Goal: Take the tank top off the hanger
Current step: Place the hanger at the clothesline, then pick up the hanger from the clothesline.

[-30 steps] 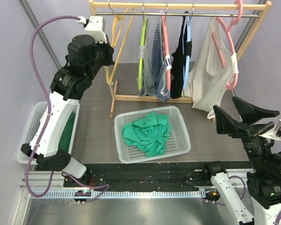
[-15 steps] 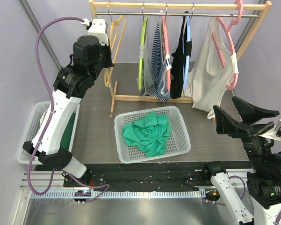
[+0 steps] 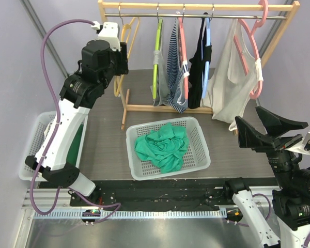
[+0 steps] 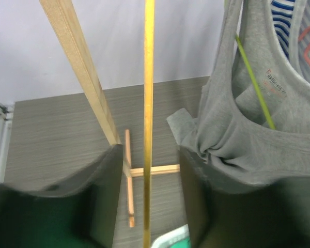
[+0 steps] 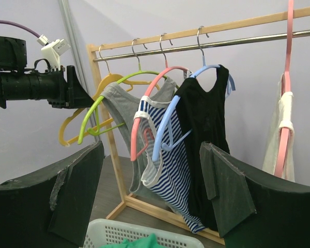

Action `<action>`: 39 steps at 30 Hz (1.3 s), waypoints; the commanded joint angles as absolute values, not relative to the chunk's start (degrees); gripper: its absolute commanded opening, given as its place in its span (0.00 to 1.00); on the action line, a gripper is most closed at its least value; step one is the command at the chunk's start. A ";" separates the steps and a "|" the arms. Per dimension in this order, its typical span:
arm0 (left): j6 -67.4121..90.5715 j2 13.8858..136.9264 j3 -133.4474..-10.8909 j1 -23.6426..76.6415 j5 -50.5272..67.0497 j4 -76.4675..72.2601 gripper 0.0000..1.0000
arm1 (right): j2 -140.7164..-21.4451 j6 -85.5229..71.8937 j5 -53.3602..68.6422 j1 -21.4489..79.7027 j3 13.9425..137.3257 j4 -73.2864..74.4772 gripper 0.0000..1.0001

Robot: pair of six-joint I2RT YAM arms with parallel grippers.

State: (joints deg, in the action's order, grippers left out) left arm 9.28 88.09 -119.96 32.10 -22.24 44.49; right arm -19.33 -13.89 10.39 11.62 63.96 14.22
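Observation:
Tank tops hang on the wooden rack (image 3: pixel 196 7): a grey one (image 4: pixel 248 134) on a green hanger (image 3: pixel 156 57), a striped one (image 3: pixel 175 67) on a pink hanger, a black one (image 3: pixel 199 67) on a blue hanger, and a white one (image 3: pixel 232 77) on a big pink hanger (image 3: pixel 250 51). A bare yellow hanger (image 3: pixel 128 39) hangs at the left end. My left gripper (image 4: pixel 148 155) is open around its yellow bar (image 4: pixel 148 77), with a gap on both sides. My right gripper (image 3: pixel 266 126) stands open and empty, at the right.
A white basket (image 3: pixel 168 174) with a crumpled green garment (image 3: pixel 163 147) sits in front of the rack. A second basket (image 3: pixel 33 139) lies at the left edge. The rack's wooden post (image 4: pixel 88 82) and foot (image 3: pixel 125 108) stand beside my left gripper.
My left gripper has sunk slightly and its jaws have opened off the yellow hanger's bar. The right arm has not moved.

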 commanded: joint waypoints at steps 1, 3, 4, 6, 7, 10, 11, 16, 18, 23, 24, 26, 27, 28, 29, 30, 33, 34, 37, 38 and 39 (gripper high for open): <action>10.72 85.17 -121.72 31.90 -19.43 43.94 0.59 | -19.77 -14.06 10.46 11.60 64.86 13.27 0.83; 10.03 83.60 -121.56 31.99 -16.37 44.21 0.67 | -19.95 -13.97 10.46 11.60 64.78 13.10 0.83; 9.06 82.80 -120.68 32.86 -16.87 42.99 0.70 | -19.95 -14.06 10.46 11.51 64.86 13.01 0.83; 4.94 81.13 -118.39 34.27 -18.45 39.39 0.73 | -20.30 -14.15 10.55 11.69 64.78 12.66 0.83; 3.79 80.08 -118.04 34.80 -20.20 38.51 0.75 | -20.48 -14.15 10.46 11.60 64.86 12.40 0.83; 0.27 79.37 -119.87 36.91 -22.14 36.30 0.76 | -21.88 -14.15 10.55 11.60 65.30 12.48 0.83; -1.22 79.54 -122.15 37.70 -22.50 36.04 0.76 | -22.15 -14.06 10.63 11.60 65.48 12.57 0.83; -5.79 81.55 -128.49 41.12 -21.54 35.24 0.72 | -23.03 -14.41 10.11 11.60 64.78 11.69 0.83; -7.72 82.35 -129.64 46.19 -20.66 34.98 0.72 | -23.11 -14.85 9.76 11.60 63.90 11.51 0.83; -9.41 88.13 -131.21 52.73 -20.21 34.45 0.74 | -22.68 -15.38 9.32 11.51 62.67 11.60 0.83; -9.14 89.37 -131.83 53.26 -20.39 34.11 0.74 | -22.41 -15.38 9.32 11.60 62.58 11.60 0.83; -7.39 91.75 -134.71 53.17 -21.96 33.22 0.74 | -21.63 -15.29 9.23 11.51 62.31 12.30 0.83; -7.03 94.80 -136.48 53.17 -24.67 33.22 0.74 | -21.27 -15.47 9.32 11.60 62.23 12.57 0.83; -7.03 96.14 -139.80 53.26 -25.83 33.14 0.74 | -20.92 -15.47 9.32 11.60 62.14 12.92 0.83; -7.29 98.50 -141.14 53.17 -28.02 32.18 0.74 | -20.31 -15.29 9.32 11.60 62.05 13.27 0.83; -7.47 99.22 -141.94 53.17 -28.73 31.47 0.74 | -20.04 -15.12 9.23 11.60 62.05 13.97 0.83; -5.81 101.50 -143.96 53.17 -30.49 29.88 0.75 | -19.25 -14.77 9.23 11.60 61.96 14.85 0.83; -5.37 101.86 -144.57 53.17 -31.37 29.80 0.75 | -19.16 -14.50 9.23 11.60 61.96 15.20 0.83; -4.66 102.30 -143.53 53.17 -32.95 29.45 0.75 | -19.07 -14.07 9.40 11.51 62.40 15.99 0.83; -4.75 102.22 -143.00 53.17 -33.39 29.01 0.74 | -18.99 -14.06 9.40 11.60 62.40 16.17 0.83; -4.75 101.96 -142.39 53.17 -33.57 28.39 0.74 | -18.90 -13.89 9.49 11.60 62.49 16.43 0.83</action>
State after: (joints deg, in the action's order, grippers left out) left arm -5.98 104.64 -140.68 53.12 -29.56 34.13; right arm -19.22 -14.87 10.09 11.62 61.80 15.79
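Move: The striped top on its pink hanger hangs about 18 cm to the left hand's right and 10 cm ahead, the hanger slightly lower than the hand. The lime hanger with the grey top is some 8 cm left of the pink one. The yellow hanger is already on the rod, its middle about 10 cm straight ahead, one bar loose between the part-open fingers. From the right hand, the pink hanger lies roughly 34 cm ahead and 18 cm left. The yellow hanger is left on the rod as the left fingers spread wider and the hand backs off and rises some 13 cm, fingertips tipping up about 20 degrees. The open hand then swings right about 15 cm, turning clockwise, and comes forward and down towards the lime and pink hangers. The right hand eases slightly forward, then back, sinking a little. ##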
